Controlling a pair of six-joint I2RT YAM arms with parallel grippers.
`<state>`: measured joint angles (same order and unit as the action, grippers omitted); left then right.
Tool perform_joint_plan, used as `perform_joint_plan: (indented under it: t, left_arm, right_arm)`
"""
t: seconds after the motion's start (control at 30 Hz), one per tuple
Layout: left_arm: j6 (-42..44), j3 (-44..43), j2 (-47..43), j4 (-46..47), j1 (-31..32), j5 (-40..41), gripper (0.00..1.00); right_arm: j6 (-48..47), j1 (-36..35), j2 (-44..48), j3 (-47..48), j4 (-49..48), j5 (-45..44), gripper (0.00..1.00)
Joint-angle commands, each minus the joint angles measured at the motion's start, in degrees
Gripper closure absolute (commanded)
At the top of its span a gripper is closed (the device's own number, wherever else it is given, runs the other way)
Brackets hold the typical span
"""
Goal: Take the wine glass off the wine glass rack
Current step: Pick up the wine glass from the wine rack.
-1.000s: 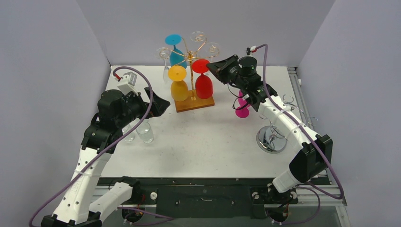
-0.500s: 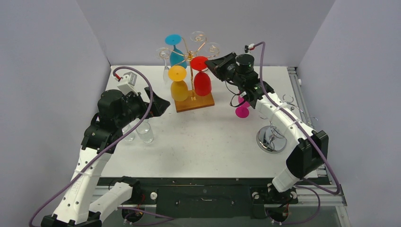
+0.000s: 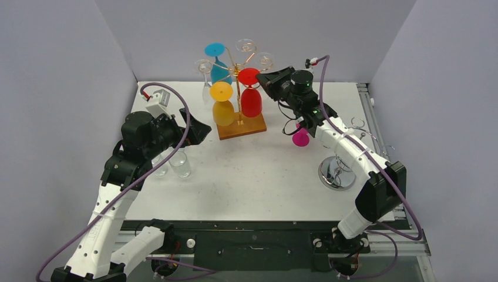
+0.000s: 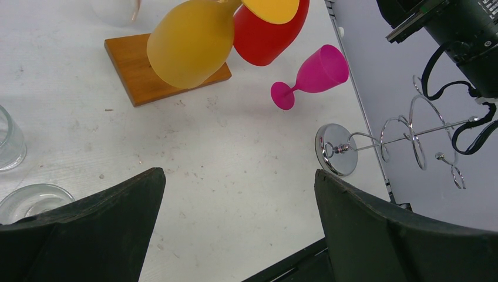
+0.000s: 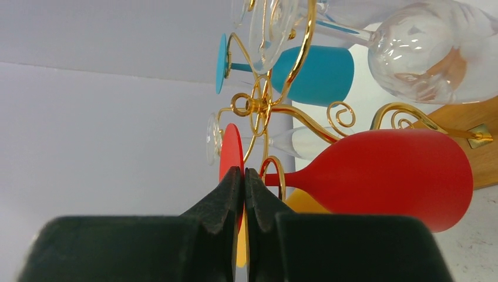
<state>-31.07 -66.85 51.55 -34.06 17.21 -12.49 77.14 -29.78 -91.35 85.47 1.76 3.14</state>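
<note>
The gold wine glass rack (image 3: 241,126) stands on its wooden base at the back middle of the table. A red wine glass (image 3: 251,103) hangs upside down from it, stem in a gold loop. My right gripper (image 3: 262,80) is shut on the thin edge of that glass's foot. In the right wrist view the gripper (image 5: 244,173) pinches the red foot edge-on, and the red wine glass (image 5: 399,176) bowl lies to the right. My left gripper (image 4: 238,194) hangs open over bare table, left of the rack (image 4: 141,70).
A yellow glass (image 3: 222,108), a blue glass (image 3: 219,67) and clear glasses (image 3: 246,46) also hang on the rack. A pink glass (image 3: 301,137) stands under my right arm. A chrome stand (image 3: 337,172) is at the right; two clear glasses (image 3: 180,164) stand by my left arm.
My right gripper has shifted slightly left and back toward the rack's stem, and the red glass's foot and bowl moved with it. The left arm has not moved.
</note>
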Motion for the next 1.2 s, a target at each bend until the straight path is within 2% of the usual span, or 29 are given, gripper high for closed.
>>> perform_joint_plan:
  t: [0.0,0.63,1.17]
  left_arm:
    - [0.4,-1.2,-0.7,1.4,0.2,-0.7,0.04]
    - [0.4,-1.3,-0.9,1.4,0.2,-0.9,0.04]
    - [-0.6,-1.3,-0.5,2.0,0.2,-2.1,0.04]
  right_arm:
    - [0.5,0.3,4.1,-1.4,-4.3,-7.4,1.00]
    - [1.0,-0.5,8.0,-4.9,-5.6,-15.1,1.00]
    - [-0.2,-0.5,13.5,-8.6,-3.1,-17.8,1.00]
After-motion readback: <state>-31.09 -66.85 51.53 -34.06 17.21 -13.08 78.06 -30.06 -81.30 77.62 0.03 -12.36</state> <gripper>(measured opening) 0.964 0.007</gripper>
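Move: The right fingers already hold the right edge of the red wine glass's upturned foot; the glass's middle is about 1 cm ahead, 2 cm left and 10 cm below. The rack's post stands some 4 cm ahead and 7 cm left, the yellow glass about 5 cm back and 11 cm left, and a clear glass roughly 7 cm ahead and 2 cm right. From the left hand the red glass lies some 17 cm ahead, 16 cm right and 6 cm lower. Still pinching the red glass by the rim of its foot, the right hand draws it about 6 cm to the right, away from the rack's post. After a slight dip it climbs as it goes, ending a couple of centimetres higher, while the wrist swings some 15 degrees clockwise and the fingers stay shut. ##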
